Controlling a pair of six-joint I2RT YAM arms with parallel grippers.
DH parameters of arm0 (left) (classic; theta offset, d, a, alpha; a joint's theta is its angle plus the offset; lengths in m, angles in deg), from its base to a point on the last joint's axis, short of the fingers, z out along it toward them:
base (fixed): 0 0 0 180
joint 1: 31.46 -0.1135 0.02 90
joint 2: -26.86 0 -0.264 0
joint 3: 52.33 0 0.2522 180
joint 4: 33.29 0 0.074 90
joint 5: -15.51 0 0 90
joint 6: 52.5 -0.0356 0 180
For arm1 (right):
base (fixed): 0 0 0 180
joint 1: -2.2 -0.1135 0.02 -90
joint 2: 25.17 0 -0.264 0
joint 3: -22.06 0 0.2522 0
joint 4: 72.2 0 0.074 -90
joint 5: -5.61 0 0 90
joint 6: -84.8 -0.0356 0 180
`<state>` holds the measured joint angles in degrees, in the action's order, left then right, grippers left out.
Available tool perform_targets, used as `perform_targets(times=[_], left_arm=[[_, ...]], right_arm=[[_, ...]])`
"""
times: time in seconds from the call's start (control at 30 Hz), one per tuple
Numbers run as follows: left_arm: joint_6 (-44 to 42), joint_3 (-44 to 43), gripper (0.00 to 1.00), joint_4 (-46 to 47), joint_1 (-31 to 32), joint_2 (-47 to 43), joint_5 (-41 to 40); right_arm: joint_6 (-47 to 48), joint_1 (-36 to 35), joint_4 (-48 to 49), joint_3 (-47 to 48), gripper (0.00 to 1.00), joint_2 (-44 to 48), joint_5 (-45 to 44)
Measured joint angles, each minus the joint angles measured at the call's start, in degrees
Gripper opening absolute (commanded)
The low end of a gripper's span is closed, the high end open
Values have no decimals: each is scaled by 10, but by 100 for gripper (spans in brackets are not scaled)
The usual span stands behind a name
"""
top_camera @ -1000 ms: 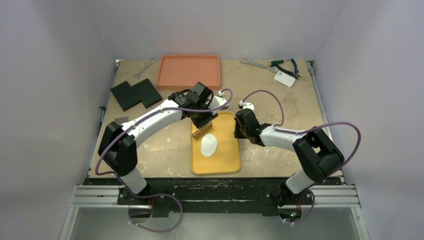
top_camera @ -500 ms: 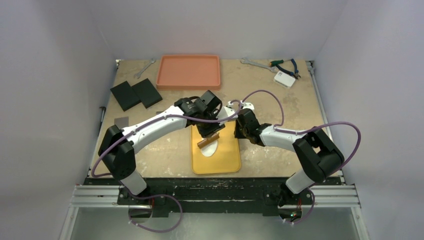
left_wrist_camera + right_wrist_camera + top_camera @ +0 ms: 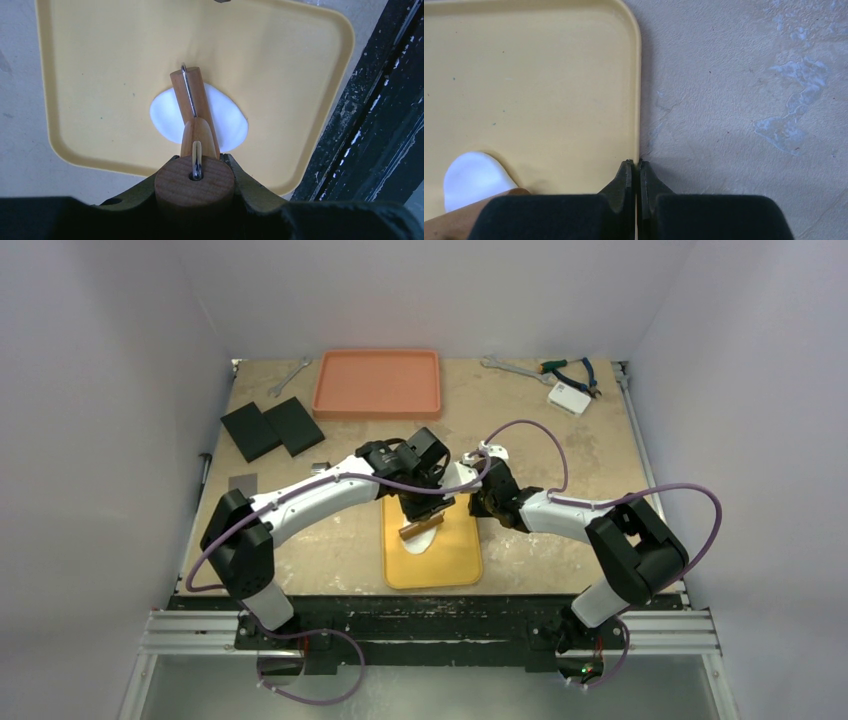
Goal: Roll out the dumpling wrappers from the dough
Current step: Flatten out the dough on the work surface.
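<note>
A flat oval of white dough (image 3: 227, 122) lies on the yellow tray (image 3: 100, 75) and also shows as white dough (image 3: 423, 540) from above. My left gripper (image 3: 195, 162) is shut on the round wooden handle of a rolling pin (image 3: 194, 182). The pin's small roller (image 3: 192, 95) rests across the dough's middle. My right gripper (image 3: 634, 165) is shut on the yellow tray's (image 3: 549, 75) right rim, fingertips pinching the edge. From above, the left gripper (image 3: 425, 508) is over the tray and the right gripper (image 3: 478, 502) is at its far right side. Dumpling wrappers are out of view.
An orange tray (image 3: 377, 382) sits at the back. Two black blocks (image 3: 270, 428) lie at the back left, next to a wrench (image 3: 290, 375). Another wrench (image 3: 505, 365), pliers (image 3: 572, 370) and a white box (image 3: 568, 397) lie at the back right. The black rail runs along the near edge.
My left arm has carried the rolling pin from the tray's far end toward the near side, onto the dough. The right gripper has stayed on the tray rim.
</note>
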<state>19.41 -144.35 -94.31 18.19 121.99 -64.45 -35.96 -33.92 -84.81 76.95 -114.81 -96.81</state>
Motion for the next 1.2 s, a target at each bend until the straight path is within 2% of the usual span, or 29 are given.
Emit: perform_targets(times=[0.83,1.2], left_arm=[[-160,58,0,9,70,-41,-4],[-227,58,0,-21,73,-48,39]], right_arm=[[9,0,0,0,0,0,0],[9,0,0,0,0,0,0]])
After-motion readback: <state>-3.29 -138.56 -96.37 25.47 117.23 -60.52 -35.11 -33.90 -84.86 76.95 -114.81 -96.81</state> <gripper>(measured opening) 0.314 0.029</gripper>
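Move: The dough lies almost straight under the left hand, some 10 cm down and roughly 1 cm to its right, with the held roller already across it. The yellow tray's middle is about 3 cm to the right of the left hand, level with it fore and aft; the steel ring is some 12 cm ahead and 20 cm left. From the right hand, the dough is about 10 cm left and 5 cm back. Roller on the dough from the outset, the left hand keeps its grip on the handle and rolls it back towards the robot, about 5 cm over the dough to its near edge, steadily and almost level, swinging the roller some 30 degrees clockwise. The right hand stays put, shut fingertips against the tray's right rim. ##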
